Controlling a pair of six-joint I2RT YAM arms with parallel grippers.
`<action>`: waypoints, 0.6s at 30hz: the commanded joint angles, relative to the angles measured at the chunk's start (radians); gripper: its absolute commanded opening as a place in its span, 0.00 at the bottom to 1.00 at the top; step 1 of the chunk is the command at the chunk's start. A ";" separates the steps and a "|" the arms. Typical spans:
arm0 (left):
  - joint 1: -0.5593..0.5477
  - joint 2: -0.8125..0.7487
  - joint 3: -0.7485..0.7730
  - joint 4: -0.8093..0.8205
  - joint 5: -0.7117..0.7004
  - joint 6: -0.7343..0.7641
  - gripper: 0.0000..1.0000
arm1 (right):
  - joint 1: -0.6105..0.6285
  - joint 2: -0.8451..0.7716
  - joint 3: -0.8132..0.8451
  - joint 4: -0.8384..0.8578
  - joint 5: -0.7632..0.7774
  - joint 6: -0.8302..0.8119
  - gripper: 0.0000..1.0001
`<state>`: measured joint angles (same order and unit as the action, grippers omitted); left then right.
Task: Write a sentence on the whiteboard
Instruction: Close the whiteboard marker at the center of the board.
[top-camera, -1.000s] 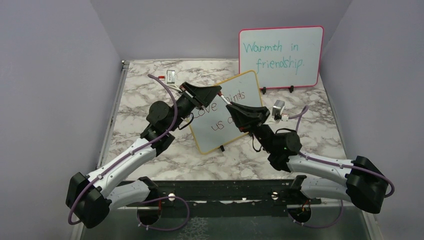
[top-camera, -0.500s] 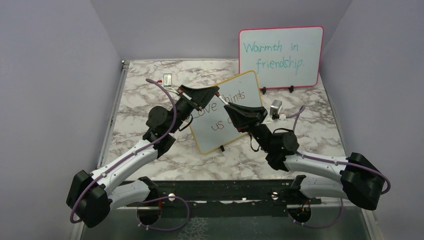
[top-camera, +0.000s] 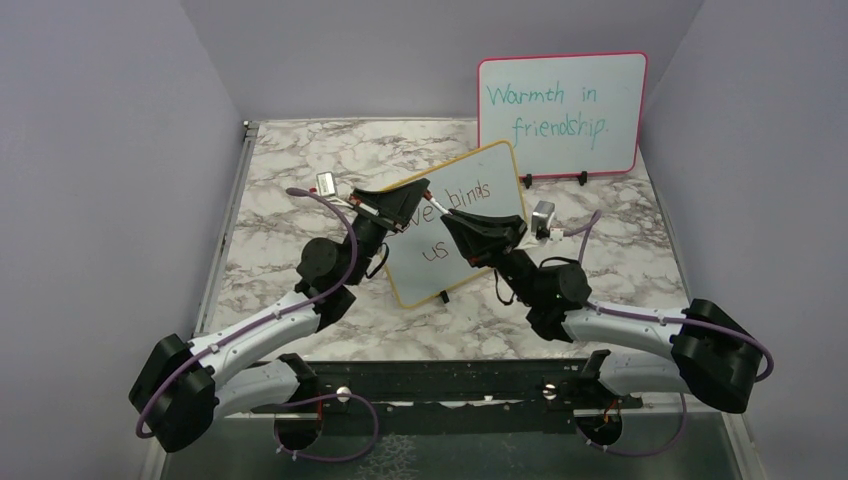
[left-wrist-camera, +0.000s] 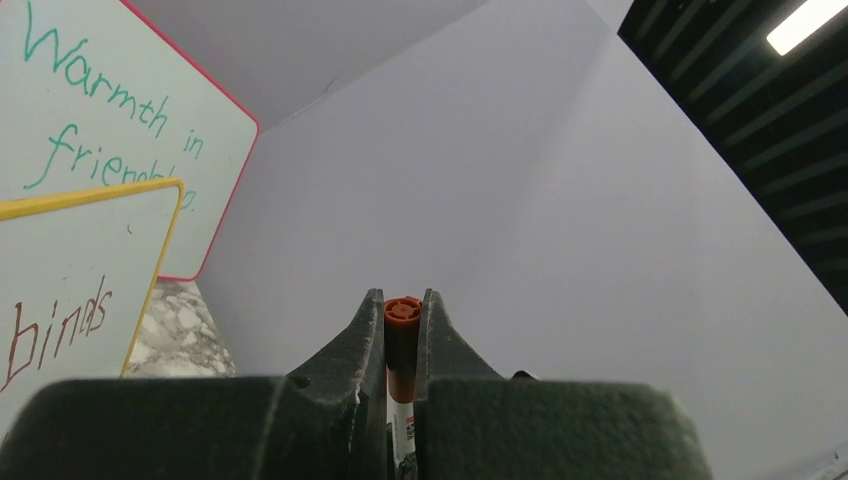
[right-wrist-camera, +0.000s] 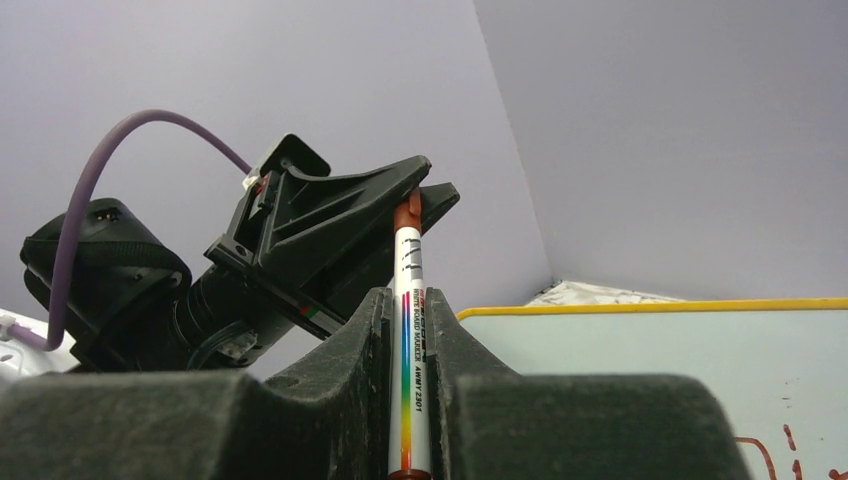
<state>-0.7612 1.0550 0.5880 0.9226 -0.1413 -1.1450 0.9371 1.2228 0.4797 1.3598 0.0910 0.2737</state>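
Observation:
The yellow-framed whiteboard (top-camera: 425, 275) leans tilted at the table's middle. Of the sentence, the "ve" of "Love", "binds" (top-camera: 470, 195) and "us" show in the top view; the grippers cover the rest. My two grippers meet tip to tip in front of the board. My right gripper (top-camera: 447, 222) (right-wrist-camera: 405, 292) is shut on the barrel of a white marker (right-wrist-camera: 408, 330) with a rainbow stripe. My left gripper (top-camera: 425, 190) (left-wrist-camera: 402, 295) is shut on the same marker's brown-red end (left-wrist-camera: 402, 325). The left wrist view shows "binds" (left-wrist-camera: 55, 330) at its left edge.
A pink-framed board (top-camera: 560, 112) with teal writing stands on black feet at the back right. Purple walls close in the marble table (top-camera: 300, 160) on three sides. A black rail (top-camera: 450, 380) runs along the near edge between the arm bases.
My left gripper has shut on the marker's brown-red end. Both grippers have drifted slightly left and down, staying together. The right gripper has stayed shut on the barrel.

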 joint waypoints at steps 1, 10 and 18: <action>-0.106 0.022 -0.048 -0.009 0.115 -0.020 0.00 | -0.003 0.020 0.068 0.049 0.035 0.010 0.01; -0.127 0.059 -0.058 0.050 0.114 -0.020 0.00 | -0.003 0.022 0.080 -0.026 0.052 -0.012 0.01; -0.009 -0.063 0.008 -0.233 0.080 0.096 0.36 | -0.019 -0.083 0.073 -0.324 0.124 -0.067 0.01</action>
<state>-0.8009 1.0405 0.5560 0.8982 -0.1986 -1.1164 0.9394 1.1912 0.5117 1.2236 0.1131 0.2512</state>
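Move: Between the left hand's pads sits the brown cap of the whiteboard marker, already on the pen. The right hand grips the white body, with the cap about 4 cm ahead of it, 4 cm to its left and 4 cm above. The yellow-framed board's middle lies some 11 cm ahead of the left hand, 3 cm to its right and roughly 25 cm below. Holding the cap nearly still at first, the left hand keeps its pinch against the marker in the right hand's grip, then opens its fingers a little, lets go of the cap and sinks about 2 cm below it. The right hand keeps its hold on the white body, easing less than 1 cm forward and slightly down. ##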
